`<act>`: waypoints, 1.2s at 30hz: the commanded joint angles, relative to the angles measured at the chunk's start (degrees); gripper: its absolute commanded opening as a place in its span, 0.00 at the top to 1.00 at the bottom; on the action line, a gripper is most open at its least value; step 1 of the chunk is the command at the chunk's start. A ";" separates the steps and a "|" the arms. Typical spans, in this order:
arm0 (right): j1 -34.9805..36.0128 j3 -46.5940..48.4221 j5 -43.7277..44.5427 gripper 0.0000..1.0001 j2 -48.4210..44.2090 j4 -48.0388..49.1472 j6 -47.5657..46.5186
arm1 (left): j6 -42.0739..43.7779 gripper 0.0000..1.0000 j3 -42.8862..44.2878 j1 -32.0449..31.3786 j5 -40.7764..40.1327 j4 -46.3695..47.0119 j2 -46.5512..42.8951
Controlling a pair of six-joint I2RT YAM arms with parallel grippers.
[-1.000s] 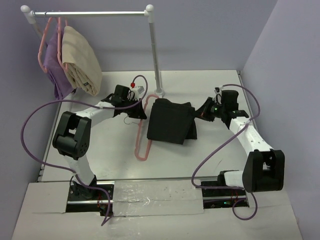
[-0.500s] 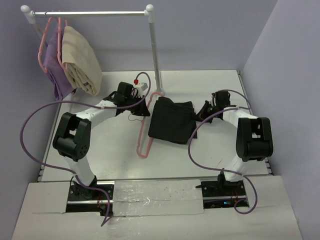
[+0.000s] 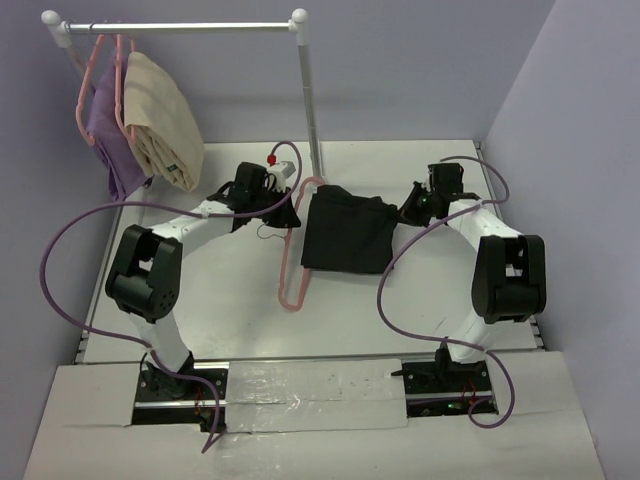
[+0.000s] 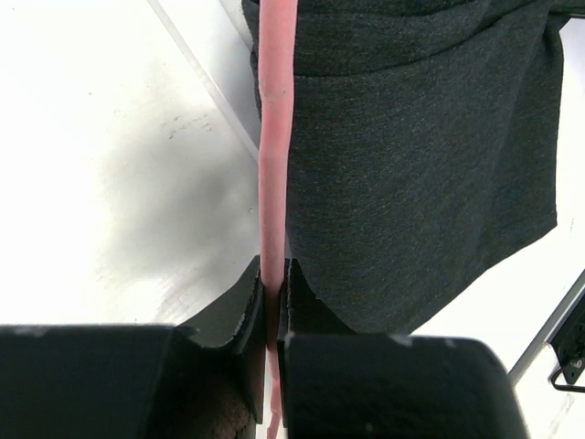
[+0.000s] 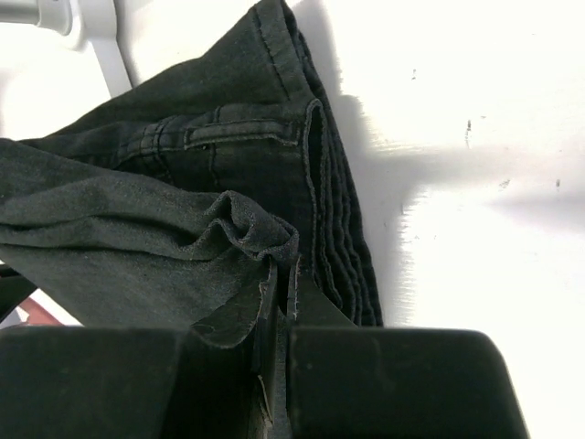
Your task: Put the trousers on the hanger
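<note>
The black trousers (image 3: 345,232) lie folded on the table, right of the pink hanger (image 3: 290,270). My left gripper (image 3: 288,216) is shut on the hanger's thin pink bar (image 4: 274,165), which runs up along the trousers' (image 4: 420,137) left edge. My right gripper (image 3: 404,212) is shut on a bunched fold of the trousers (image 5: 183,219) at their right side. Beside that fold, the waistband's stacked layers (image 5: 334,238) rest on the table. One shoulder end (image 3: 312,184) of the hanger lies near the rack post.
A clothes rack (image 3: 180,27) stands at the back, its post (image 3: 311,110) meeting the table just behind the trousers. A beige garment (image 3: 160,120) and a purple one (image 3: 105,125) hang on pink hangers at the rack's left end. Purple cables loop beside both arms.
The right arm has swung back and folded, dragging the trousers' right edge toward the back right. The trousers and hanger have shifted slightly right and back; the left gripper moved with the hanger.
</note>
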 commanded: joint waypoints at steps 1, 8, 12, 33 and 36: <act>-5.00 2.25 18.27 1.00 -2.30 0.14 -4.46 | 5.65 1.00 -1.27 2.45 -8.52 -0.83 -3.99; -3.78 1.90 14.94 0.94 5.94 7.69 -4.37 | 4.51 1.00 -0.66 2.10 -6.59 -0.74 -4.26; -0.44 6.11 13.51 0.80 9.74 6.48 -4.90 | 3.63 1.00 -0.56 1.13 -6.58 -0.83 -4.26; 41.65 -22.62 28.81 0.28 -26.21 36.33 15.75 | 2.04 1.00 0.32 0.51 -4.38 -3.20 -3.91; 48.51 -18.42 30.91 0.31 -20.16 35.84 15.23 | 2.13 1.00 0.67 0.51 -4.74 -3.64 -3.55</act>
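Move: Pinching the far right edge of the folded trousers, the right hand has the hanger's middle some 28 cm to its left and 8 cm back, slightly lower. The trousers' middle is about 14 cm left and 6 cm back, roughly 4 cm down; the rack post's foot is 22 cm left and 8 cm ahead. From the left hand, the trousers' middle lies about 16 cm right, 1 cm back and 5 cm below. Dipping forward and down about 5 cm, the right hand opens wide, lets go of the trousers' edge and slips clear to the right; then it rises quickly and sweeps about 25 cm left and some 15 cm back over the cloth towards the hanger's near end, fingers tipping up about 30 degrees. The left hand keeps its pinch on the hanger's bar, easing about a centimetre left. ##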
